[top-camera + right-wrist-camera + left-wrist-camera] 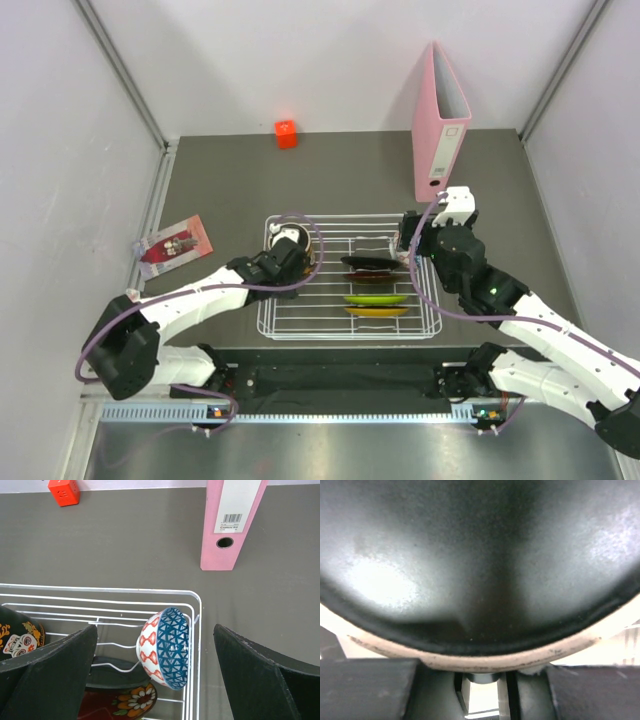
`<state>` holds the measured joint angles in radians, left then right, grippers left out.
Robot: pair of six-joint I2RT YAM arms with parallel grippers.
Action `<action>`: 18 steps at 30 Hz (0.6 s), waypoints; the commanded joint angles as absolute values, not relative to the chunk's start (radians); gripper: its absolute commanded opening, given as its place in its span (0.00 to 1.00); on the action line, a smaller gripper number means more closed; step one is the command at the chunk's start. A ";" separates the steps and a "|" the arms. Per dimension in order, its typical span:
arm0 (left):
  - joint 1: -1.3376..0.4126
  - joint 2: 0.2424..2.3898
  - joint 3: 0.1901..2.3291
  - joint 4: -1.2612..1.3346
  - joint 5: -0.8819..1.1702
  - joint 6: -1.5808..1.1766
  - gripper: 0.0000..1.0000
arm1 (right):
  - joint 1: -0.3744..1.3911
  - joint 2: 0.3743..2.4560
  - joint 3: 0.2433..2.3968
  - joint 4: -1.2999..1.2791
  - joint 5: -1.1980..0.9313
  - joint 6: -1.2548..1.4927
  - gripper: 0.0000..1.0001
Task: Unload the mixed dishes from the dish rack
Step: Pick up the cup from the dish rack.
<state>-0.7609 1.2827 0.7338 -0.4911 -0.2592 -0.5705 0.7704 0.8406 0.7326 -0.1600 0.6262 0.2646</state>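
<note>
The white wire dish rack (300,322) holds a black plate (375,262), a dark red patterned plate (375,277), a lime green plate (377,299) and a gold one (377,311), all on edge. At the rack's far left my left gripper (288,246) is at the dark cup (470,555). The cup's cream rim lies across the narrowed fingers (370,690), and whether they grip it does not show. My right gripper (155,650) is open above the blue-white patterned bowl (167,647), which stands on edge in the rack's far right corner.
A pink binder (440,125) stands upright behind the rack at the right. A small orange-red cube (287,133) sits at the far edge of the grey mat. A picture card (175,243) lies left of the rack.
</note>
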 commanded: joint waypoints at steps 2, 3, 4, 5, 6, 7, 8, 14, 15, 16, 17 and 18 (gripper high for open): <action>-0.759 1.243 0.726 -0.485 -0.255 -0.581 0.00 | 0.787 0.841 0.729 -0.135 0.615 0.276 1.00; -0.759 1.239 0.727 -0.488 -0.253 -0.581 0.00 | 0.787 0.842 0.729 -0.135 0.617 0.276 1.00; -0.759 1.233 0.729 -0.486 -0.253 -0.581 0.00 | 0.788 0.842 0.730 -0.137 0.615 0.276 1.00; -0.759 1.223 0.727 -0.485 -0.253 -0.580 0.00 | 0.788 0.842 0.729 -0.137 0.617 0.276 1.00; -0.759 1.210 0.730 -0.485 -0.250 -0.577 0.00 | 0.788 0.845 0.732 -0.137 0.617 0.275 1.00; -0.759 1.198 0.732 -0.485 -0.250 -0.575 0.00 | 0.788 0.844 0.732 -0.140 0.615 0.276 1.00; -0.759 1.163 0.736 -0.485 -0.250 -0.575 0.00 | 0.788 0.844 0.733 -0.140 0.615 0.275 1.00; -0.759 1.025 0.848 -0.477 -0.183 -0.537 0.00 | 0.790 0.842 0.770 -0.179 0.606 0.308 1.00; -0.761 1.019 0.885 -0.471 -0.161 -0.531 0.00 | 0.790 0.845 0.800 -0.198 0.604 0.322 1.00; -0.759 1.014 0.903 -0.459 -0.116 -0.526 0.00 | 0.790 0.845 0.816 -0.212 0.603 0.334 1.00; -0.759 1.003 0.919 -0.450 -0.097 -0.525 0.00 | 0.790 0.847 0.833 -0.231 0.601 0.356 1.00; -0.761 1.000 0.946 -0.439 -0.072 -0.522 0.00 | 0.790 0.847 0.859 -0.238 0.598 0.365 1.00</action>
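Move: My left hand already has its fingers shut on the handle of the cup, whose body lies about 5 cm ahead and some 4 cm to the right, roughly level with them. The black dish stands some 20 cm right of my left hand and 5 cm ahead, the brown dish 20 cm right and 1 cm ahead, the green dish 21 cm right and 4 cm back, all about level. From my right hand the cup is some 27 cm left, 1 cm ahead and 18 cm below. I keep my left fingers closed on the cup's handle and lift it up out of its place in the rack, hardly stirring at first and then speeding up to about 6 cm of rise. I draw back some 2 cm as I go, and my wrist rolls about 10 degrees, left side dipping. ##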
